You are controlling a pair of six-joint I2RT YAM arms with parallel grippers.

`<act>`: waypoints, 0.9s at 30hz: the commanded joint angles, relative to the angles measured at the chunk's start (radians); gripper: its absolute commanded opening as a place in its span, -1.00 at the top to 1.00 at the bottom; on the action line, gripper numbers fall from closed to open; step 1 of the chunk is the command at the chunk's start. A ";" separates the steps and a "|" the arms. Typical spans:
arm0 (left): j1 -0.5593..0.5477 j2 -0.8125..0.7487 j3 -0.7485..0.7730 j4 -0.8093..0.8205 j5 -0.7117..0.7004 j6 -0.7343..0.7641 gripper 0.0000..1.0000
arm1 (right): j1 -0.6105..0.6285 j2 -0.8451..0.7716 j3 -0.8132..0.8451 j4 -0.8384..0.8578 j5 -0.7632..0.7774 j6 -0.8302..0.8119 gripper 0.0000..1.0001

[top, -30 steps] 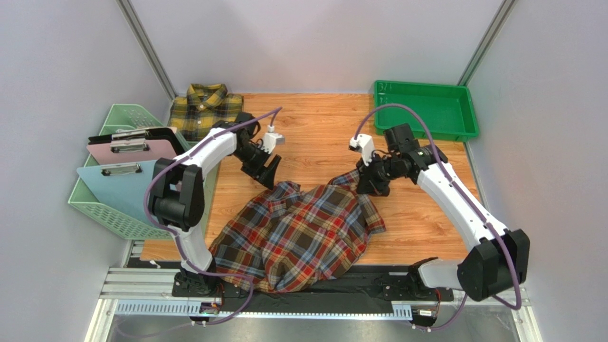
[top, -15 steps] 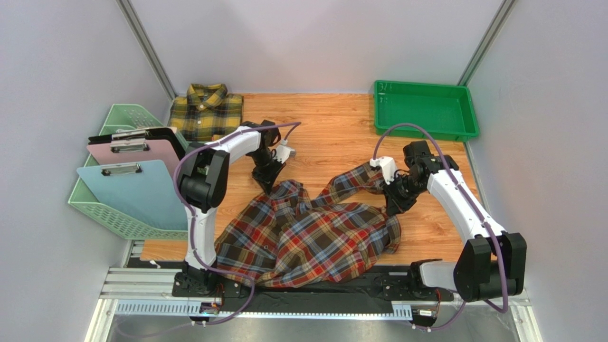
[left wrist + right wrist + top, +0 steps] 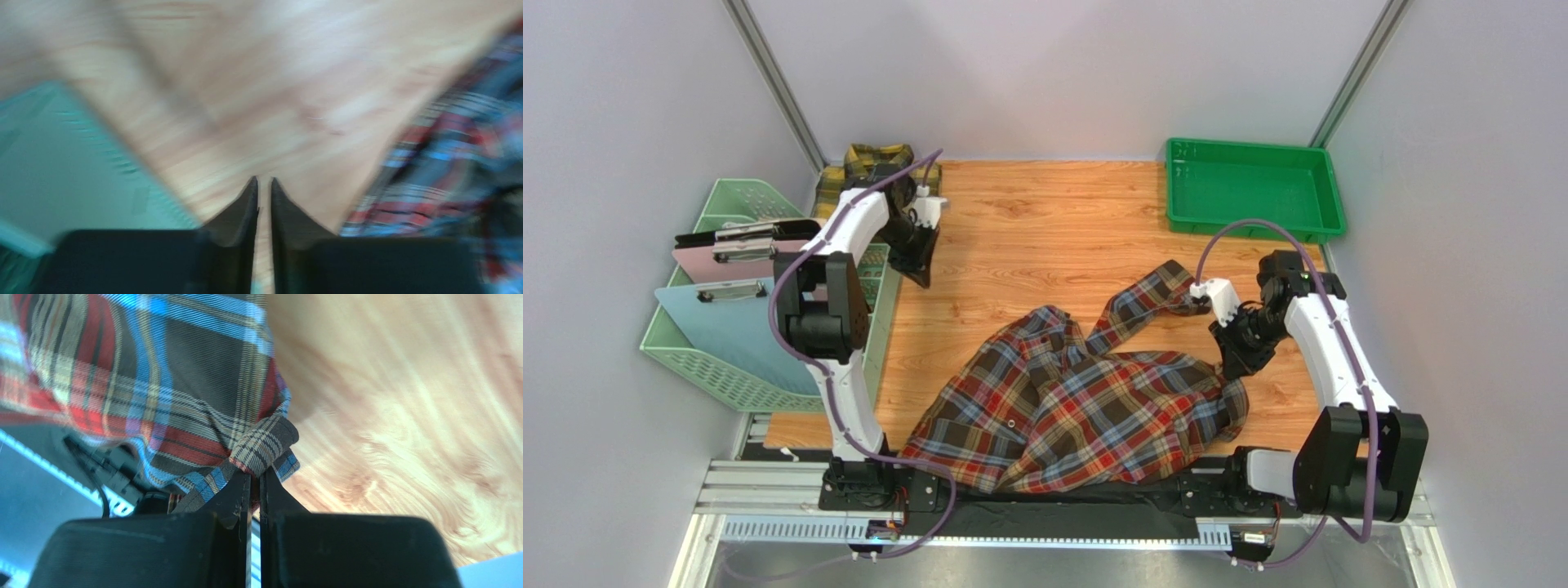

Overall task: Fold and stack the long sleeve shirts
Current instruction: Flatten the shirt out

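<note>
The red, brown and navy plaid long sleeve shirt (image 3: 1075, 404) lies crumpled across the near middle of the wooden table, one sleeve trailing toward the back right. My right gripper (image 3: 1237, 364) is at its right edge, shut on a fold of the fabric (image 3: 264, 444); the right gripper (image 3: 256, 473) pinches it at the tips. The yellow and dark plaid shirt (image 3: 873, 159) lies folded at the back left, mostly hidden by my left arm. My left gripper (image 3: 918, 263) hangs beside it, apart from the red shirt (image 3: 448, 165). The left gripper (image 3: 263, 180) is shut with nothing in it.
A green tray (image 3: 1255, 186) stands at the back right. A mint basket (image 3: 719, 355) off the table's left edge holds a blue clipboard (image 3: 750, 321) and a pink one (image 3: 750, 260). Bare wood (image 3: 1063, 245) lies between the arms; the left wrist view is blurred.
My left gripper shut and swung back left from the red shirt's collar to beside the yellow shirt. The right gripper dragged the shirt's edge rightward and nearer, stretching the shirt.
</note>
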 commanded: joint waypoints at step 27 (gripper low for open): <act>-0.484 0.025 -0.253 0.100 0.465 -0.200 -0.37 | -0.002 -0.057 0.014 -0.084 -0.061 -0.052 1.00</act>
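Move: My left hand is empty and shut. The shirt's bunched far edge lies about 14 cm back and 22 cm to its right, some 6 cm below. The loose sleeve is 20 cm farther right of that edge and 9 cm farther out. The folded yellow shirt is about 17 cm ahead and 8 cm left of my hand. My right hand already grips the shirt's right end; the far edge lies roughly 38 cm to its left, 9 cm ahead, 8 cm lower. I sweep my left hand right and back, away from the folded yellow shirt, about 26 cm in all, first rising some 5 cm, then sinking about 7 cm over the bunched far edge. On the way I open the fingers well apart and swing the tips right and back. My right hand keeps its pinch, easing back barely 2 cm. ##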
